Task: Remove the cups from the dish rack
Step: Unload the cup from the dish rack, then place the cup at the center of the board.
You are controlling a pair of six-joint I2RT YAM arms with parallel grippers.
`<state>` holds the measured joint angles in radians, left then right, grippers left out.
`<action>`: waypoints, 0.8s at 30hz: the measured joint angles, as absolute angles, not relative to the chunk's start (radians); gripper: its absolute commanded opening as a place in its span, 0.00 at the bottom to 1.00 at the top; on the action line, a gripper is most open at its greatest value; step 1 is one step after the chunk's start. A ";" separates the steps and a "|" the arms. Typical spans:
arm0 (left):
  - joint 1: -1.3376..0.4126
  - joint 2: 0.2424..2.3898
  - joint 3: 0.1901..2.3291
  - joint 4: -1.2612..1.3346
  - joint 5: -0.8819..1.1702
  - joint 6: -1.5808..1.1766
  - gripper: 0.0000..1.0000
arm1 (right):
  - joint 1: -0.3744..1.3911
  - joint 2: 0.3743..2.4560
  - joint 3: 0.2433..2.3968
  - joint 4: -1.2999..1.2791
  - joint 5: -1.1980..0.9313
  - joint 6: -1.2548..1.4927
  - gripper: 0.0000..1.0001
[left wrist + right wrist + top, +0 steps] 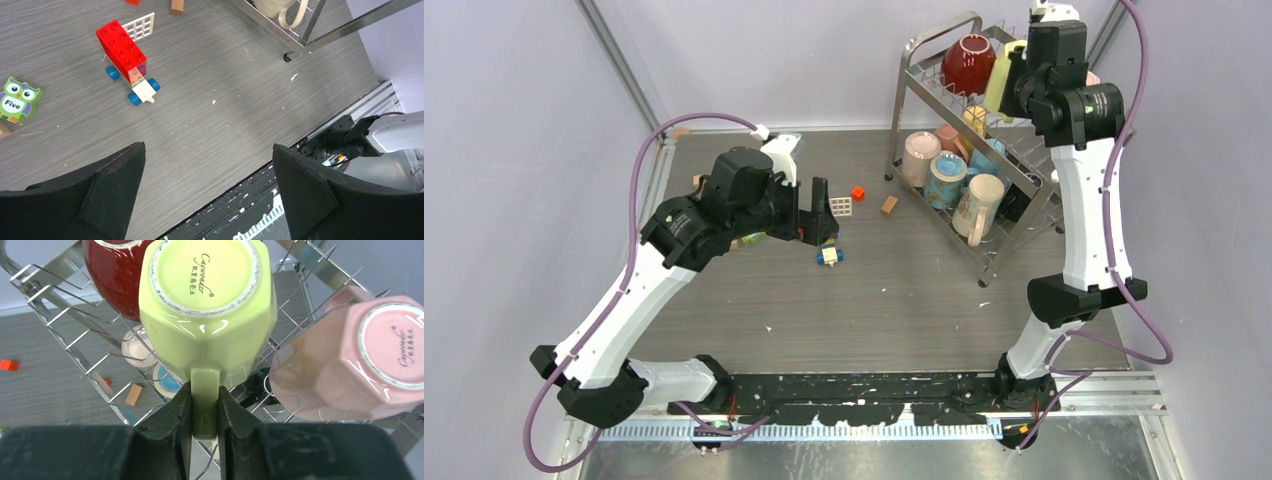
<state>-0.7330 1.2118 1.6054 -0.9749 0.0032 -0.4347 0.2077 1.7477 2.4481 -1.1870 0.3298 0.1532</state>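
The dish rack (pixel 897 110) stands at the back right of the table. On its upper tier a dark red cup (pixel 967 63) sits beside a pale yellow cup (pixel 207 300), which is upside down. My right gripper (pixel 205 390) is shut on the yellow cup's handle (pixel 205 407). A pink cup (pixel 350 365) lies just to its right. The lower tier holds several cups, among them a pink one (pixel 920 157), a blue patterned one (pixel 946 180) and a beige one (pixel 980 205). My left gripper (pixel 209 146) hangs open over the table's middle (pixel 820 215), with nothing between its fingers.
Toys lie left of the rack: a red brick car (pixel 127 60), an owl piece (pixel 17 98), a white grid piece (pixel 140 26), a small red block (pixel 857 193) and a wooden block (pixel 889 205). The black base rail (pixel 874 385) runs along the near edge.
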 measured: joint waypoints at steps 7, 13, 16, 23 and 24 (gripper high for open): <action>-0.733 1.212 1.605 -0.950 -0.012 -0.451 1.00 | 0.243 1.685 2.410 -1.118 0.348 0.152 0.01; -0.721 1.212 1.607 -0.928 -0.010 -0.473 1.00 | 0.295 1.621 2.405 -1.070 0.380 0.137 0.01; -0.703 1.213 1.611 -0.916 0.011 -0.489 1.00 | 0.312 1.594 2.405 -1.057 0.381 0.135 0.01; -0.582 1.213 1.613 -0.853 0.136 -0.545 1.00 | 0.371 1.532 2.378 -1.045 0.341 0.178 0.01; -0.561 1.212 1.610 -0.840 0.154 -0.554 1.00 | 0.383 1.518 2.358 -1.040 0.324 0.195 0.01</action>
<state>-0.5610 1.2121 1.6104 -0.8398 0.1535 -0.5545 0.3832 1.5177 2.3585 -1.0405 0.3237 0.1951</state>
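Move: The right hand already pinches the yellow-green cup by its handle; the cup's middle is about 6 cm ahead of it and 1 cm above. The dark red cup sits some 9 cm ahead, 8 cm left and 2 cm lower, the pink cup roughly 4 cm ahead, 11 cm right and 1 cm lower. From the left hand, the yellow-green cup lies about 24 cm ahead, 37 cm right and 10 cm higher. Keeping its pinch on the yellow-green cup's handle, the right hand raises the cup about 8 cm away from the rack's upper tier while drawing back some 6 cm, and swings left by 5 cm, mostly late. Its fingers tip up about 15 degrees and turn slightly counter-clockwise. The open, empty left hand drifts forward and up, some 5 cm in all, rolling left side down. ##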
